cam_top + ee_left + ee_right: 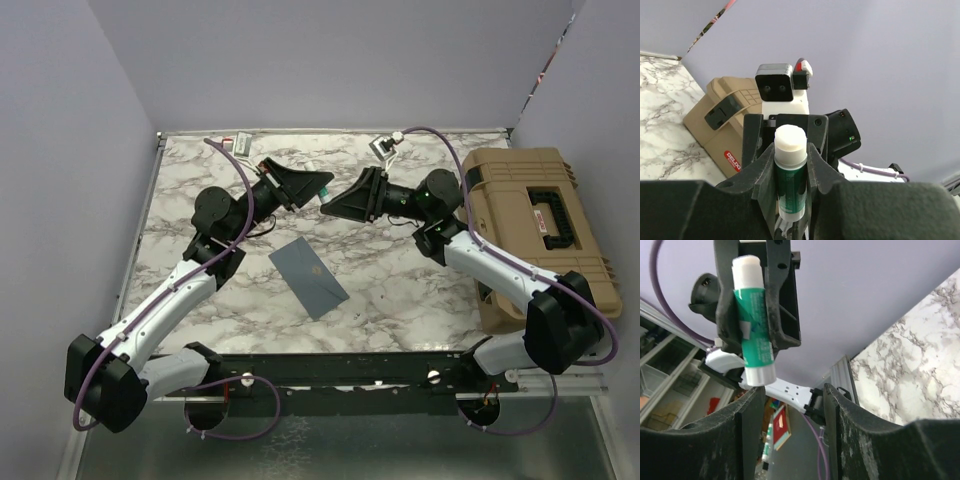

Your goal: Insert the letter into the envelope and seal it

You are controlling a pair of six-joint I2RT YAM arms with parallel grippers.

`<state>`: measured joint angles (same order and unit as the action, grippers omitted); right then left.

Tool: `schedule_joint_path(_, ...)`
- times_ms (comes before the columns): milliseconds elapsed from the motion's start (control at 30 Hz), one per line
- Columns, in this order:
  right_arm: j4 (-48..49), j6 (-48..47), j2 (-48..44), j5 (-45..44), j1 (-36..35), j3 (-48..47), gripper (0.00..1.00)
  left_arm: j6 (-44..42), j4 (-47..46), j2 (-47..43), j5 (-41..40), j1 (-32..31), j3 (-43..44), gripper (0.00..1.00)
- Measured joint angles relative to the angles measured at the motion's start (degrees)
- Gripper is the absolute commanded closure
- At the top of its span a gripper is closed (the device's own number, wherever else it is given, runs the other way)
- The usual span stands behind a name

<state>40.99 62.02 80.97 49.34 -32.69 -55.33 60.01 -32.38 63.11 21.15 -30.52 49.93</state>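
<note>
The grey-blue envelope [308, 277] lies flat on the marble table, near the middle, with a small pale mark on its face. The letter is out of view. Both arms are raised above the far half of the table with their grippers tip to tip. My left gripper [322, 184] is shut on a green glue stick [790, 175], whose white end points at the right gripper. In the right wrist view the glue stick [754, 335] hangs just past my right gripper [794, 405], which is open with nothing between its fingers.
A tan hard case [530, 225] sits along the right edge of the table. Two small items seen near the back edge, one left [243, 143] and one right [385, 147], are my wrist cameras. Grey walls close in the back and both sides.
</note>
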Motion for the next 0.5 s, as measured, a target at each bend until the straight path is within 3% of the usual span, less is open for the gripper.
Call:
schedule_joint_path(267, 8.3, 7.2, 0.0, -3.4, 0.0, 0.2, 0.55, 1.6, 3.7, 0.6, -1.3, 0.0, 1.1, 1.0)
schedule_joint_path(500, 11.2, 10.5, 1.4, -3.7, 0.1, 0.2, 0.8, 2.9, 3.1, 1.1, -2.9, -0.2, 1.5, 1.0)
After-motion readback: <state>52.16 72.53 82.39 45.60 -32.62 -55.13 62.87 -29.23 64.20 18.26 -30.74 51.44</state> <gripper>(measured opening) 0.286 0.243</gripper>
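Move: The glue stick is still held across the left fingers, its middle about at that hand's point and its cap end tilted forward and up. From the right hand, the stick's middle is some 3 cm ahead, about level left to right and roughly 6 cm above; its lower end hangs nearer, about 3 cm above the open right fingers. The envelope lies on the table some 5 cm ahead of the right hand, 3 cm to its left and about 35 cm below. The glue stick's lower end is what the right hand goes for: it rises about 3 cm, its left-pointing fingers tipping up some 10 degrees, until they straddle that end, and they close from roughly half open to a little over a quarter. The left hand keeps its grip on the stick, eases it about 1 cm forward and tilts slightly. Whether the right pads already touch can't be told. ##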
